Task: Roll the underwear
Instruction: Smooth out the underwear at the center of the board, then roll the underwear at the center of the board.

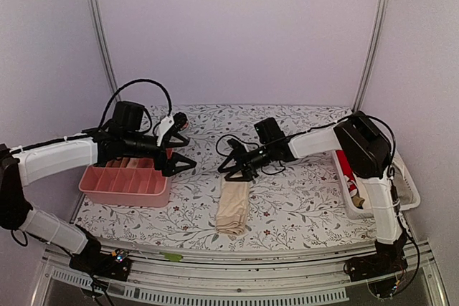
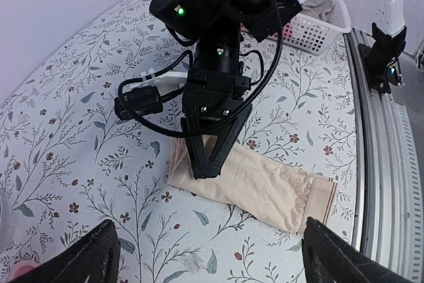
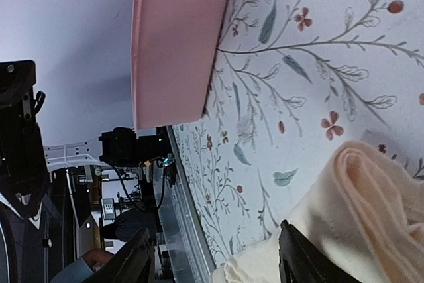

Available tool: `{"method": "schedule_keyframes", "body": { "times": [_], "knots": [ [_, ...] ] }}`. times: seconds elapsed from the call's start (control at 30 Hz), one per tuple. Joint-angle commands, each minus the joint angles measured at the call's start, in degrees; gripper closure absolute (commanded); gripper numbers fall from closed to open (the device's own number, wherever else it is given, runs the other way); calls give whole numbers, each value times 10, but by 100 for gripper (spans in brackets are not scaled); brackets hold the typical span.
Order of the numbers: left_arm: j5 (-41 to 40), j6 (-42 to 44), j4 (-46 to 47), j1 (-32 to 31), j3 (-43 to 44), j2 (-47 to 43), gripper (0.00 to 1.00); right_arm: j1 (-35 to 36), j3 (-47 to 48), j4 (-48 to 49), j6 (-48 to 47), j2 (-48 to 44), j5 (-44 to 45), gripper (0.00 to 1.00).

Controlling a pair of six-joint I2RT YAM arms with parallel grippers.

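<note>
One beige underwear [image 1: 233,209] lies folded into a long strip on the floral table, near the front edge. In the left wrist view the underwear [image 2: 265,187] shows its striped waistband at the right end. My right gripper [image 1: 235,172] stands open, low over the strip's far end. In the right wrist view the right gripper [image 3: 215,263] has bare table between its fingers and the cloth [image 3: 358,217] against one finger. My left gripper [image 1: 183,152] hangs open by the pink tray's right end, holding nothing. Its fingertips [image 2: 99,256] frame the left wrist view.
The pink divided tray [image 1: 122,191] sits at the left, with beige rolled pieces [image 1: 129,164] in its back compartments. A white basket [image 1: 409,191] with red and pale cloth stands at the right edge. Cables hang round the right wrist [image 2: 142,101].
</note>
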Motion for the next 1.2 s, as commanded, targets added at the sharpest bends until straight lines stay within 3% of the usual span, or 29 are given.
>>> {"method": "schedule_keyframes", "body": {
  "times": [0.0,0.17,0.27,0.47,0.7,0.97,1.17],
  "knots": [
    [8,17,24,-1,-11,10,4,-5,36,-15,-7,82,18,38],
    [5,89,6,-24,-35,3,9,-12,109,-73,-38,125,29,41],
    [-11,151,-10,-62,-59,-8,16,-11,117,-99,-63,80,35,44],
    [-58,207,39,-148,-138,-41,21,-3,2,-90,-48,-82,40,50],
    [-127,228,130,-231,-175,-10,24,36,-129,-95,-44,-159,45,69],
    [-148,250,183,-282,-163,66,25,63,-189,17,15,-97,28,91],
    [-183,275,199,-307,-160,128,28,62,-193,15,9,-30,43,100]
  ]
}}
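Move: The underwear runs lengthwise in the middle of the board. From the left gripper its middle is about 6 cm back, 11 cm to the right and 18 cm below. The pink divided box is some 19 cm left, level fore and aft; the bowl is about 19 cm ahead and 6 cm left. The right gripper hovers near the far end, with the underwear's middle 6 cm back, 2 cm right and 6 cm down. Dip the right gripper about 4 cm and nudge it forward at the underwear's far end, then hop it up and back some 13 cm along the cloth while shutting the fingers, coming down with the closed tips on the near part. Meanwhile bring the left gripper back, down and right beside the near end, turning clockwise about 30 degrees, fingers narrowing slightly but open. ##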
